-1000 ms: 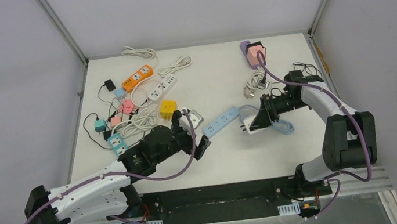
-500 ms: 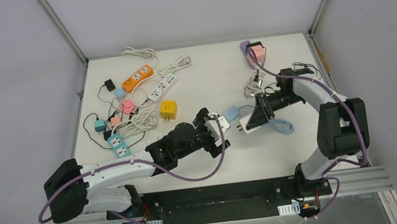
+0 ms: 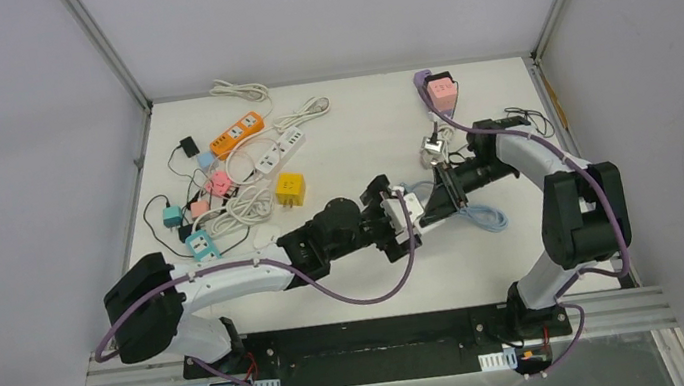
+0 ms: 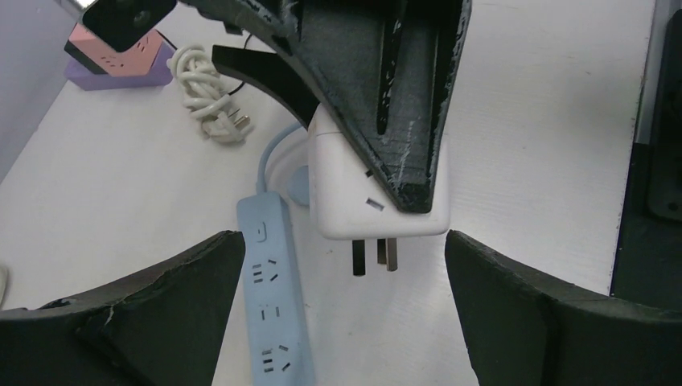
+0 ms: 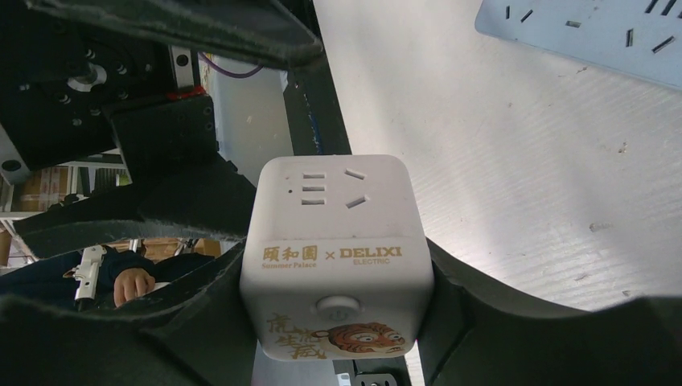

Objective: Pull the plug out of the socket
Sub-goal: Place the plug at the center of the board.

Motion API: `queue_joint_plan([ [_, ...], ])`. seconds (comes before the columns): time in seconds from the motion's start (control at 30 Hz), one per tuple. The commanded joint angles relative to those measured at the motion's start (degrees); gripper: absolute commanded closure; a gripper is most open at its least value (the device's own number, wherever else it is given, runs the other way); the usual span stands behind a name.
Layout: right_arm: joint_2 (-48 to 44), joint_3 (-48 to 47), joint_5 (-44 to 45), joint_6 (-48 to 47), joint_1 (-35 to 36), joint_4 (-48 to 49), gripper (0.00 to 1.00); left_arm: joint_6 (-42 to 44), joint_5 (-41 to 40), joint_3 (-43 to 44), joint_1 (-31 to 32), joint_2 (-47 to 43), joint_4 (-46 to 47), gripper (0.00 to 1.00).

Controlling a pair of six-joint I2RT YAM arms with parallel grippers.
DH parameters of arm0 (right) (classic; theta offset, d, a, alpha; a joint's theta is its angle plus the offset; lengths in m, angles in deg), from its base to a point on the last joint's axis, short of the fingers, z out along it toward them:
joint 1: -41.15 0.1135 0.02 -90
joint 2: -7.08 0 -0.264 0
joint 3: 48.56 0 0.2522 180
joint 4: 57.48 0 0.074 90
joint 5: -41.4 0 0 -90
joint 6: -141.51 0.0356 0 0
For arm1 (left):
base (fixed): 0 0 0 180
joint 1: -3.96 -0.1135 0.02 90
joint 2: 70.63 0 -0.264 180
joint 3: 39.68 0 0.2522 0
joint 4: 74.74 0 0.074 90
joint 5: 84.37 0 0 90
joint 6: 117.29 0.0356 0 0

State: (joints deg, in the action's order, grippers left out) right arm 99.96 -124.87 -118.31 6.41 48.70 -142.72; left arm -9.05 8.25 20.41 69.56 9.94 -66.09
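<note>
The plug is a white cube adapter [image 5: 338, 249] with a tiger print, and my right gripper [image 5: 338, 310] is shut on its sides. In the left wrist view the cube [image 4: 354, 197] hangs above the table with its prongs [image 4: 372, 254] bare and free of the socket. That socket, a light blue power strip [image 4: 273, 297], lies flat on the table just left of the prongs. My left gripper [image 4: 344, 269] stands wide open, one finger on each side of the strip and prongs, gripping nothing. From above, the left gripper [image 3: 402, 217] meets the right gripper [image 3: 440, 201] mid-table.
The strip's blue cable [image 3: 490, 221] loops under the right arm. A coiled white cable [image 3: 433, 150] and a pink-and-purple socket block [image 3: 440, 90] lie behind. A yellow cube [image 3: 290, 188], an orange strip [image 3: 237, 134] and several small adapters crowd the back left.
My left arm has swung right across the table until its open fingers reach the cube. The right gripper has shifted slightly left and back with the cube still in it.
</note>
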Motion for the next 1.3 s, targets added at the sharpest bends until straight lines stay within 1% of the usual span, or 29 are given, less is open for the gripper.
queue_joint_plan([
  [0.0,-0.24,-2.50,-3.43,-0.83,0.69,-1.00,1.00,-0.75,4.36,3.39,0.98,1.15,3.65,0.01],
  [0.2,-0.82,-2.14,-3.24,-0.44,1.12,-0.78,1.00,-1.51,3.55,4.92,2.41,3.60,4.24,0.02],
  [0.3,-1.01,-1.91,-3.19,0.04,1.41,-0.60,1.00,-1.16,0.40,5.79,2.89,5.00,3.79,0.04],
  [0.4,-1.21,-1.88,-3.25,0.56,1.69,-0.41,1.00,-0.90,-3.04,6.43,3.20,6.21,3.23,0.07],
  [0.47,-1.36,-1.67,-3.24,0.98,1.84,0.01,1.00,-0.75,-4.60,6.99,3.14,6.87,2.27,0.11],
  [0.7,-1.16,-1.18,-2.99,3.44,2.53,1.59,1.00,-1.01,-5.31,8.56,3.42,8.08,0.51,0.20],
  [1.0,-1.12,-0.78,-3.15,5.30,3.01,2.64,1.00,-1.19,-6.87,10.44,3.79,9.51,-1.48,0.36],
  [1.1,-1.05,-0.57,-3.15,6.15,3.15,3.29,1.00,-1.19,-6.98,10.45,3.84,9.43,-1.71,0.39],
  [1.2,-1.07,-0.39,-3.15,7.03,3.33,3.81,1.00,-1.32,-6.61,10.45,3.88,9.25,-1.79,0.47],
  [1.27,-1.13,-0.23,-3.04,7.29,3.38,4.07,1.00,-1.49,-6.20,10.53,3.88,9.29,-2.00,0.57],
])
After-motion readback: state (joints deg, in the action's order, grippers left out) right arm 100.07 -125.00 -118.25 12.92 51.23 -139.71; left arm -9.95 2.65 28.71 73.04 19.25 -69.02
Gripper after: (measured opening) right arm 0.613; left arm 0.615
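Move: The white plug, held in the right fingers with its prongs showing, is about 5 cm to the right of the left hand, level with it fore and aft and roughly 2 cm lower. On the board, some 17 cm below the left hand, the blue power strip lies about 2 cm ahead and 3 cm to its left, and the white cord coil about 12 cm ahead and 9 cm to its right. From the right hand, the plug is barely 1 cm to the left, at the fingertips. The wide-open left hand reaches right some 3.5 cm to the white plug in the right fingers, first swinging about 1.5 cm back and then forward again while sinking around 1.5 cm, its wrist hardly turning. From partway in, its fingers close by over a third of their range until they pinch two sides of the plug, crossing the right fingers, while the right hand keeps its grip and eases only about 1 cm left. ##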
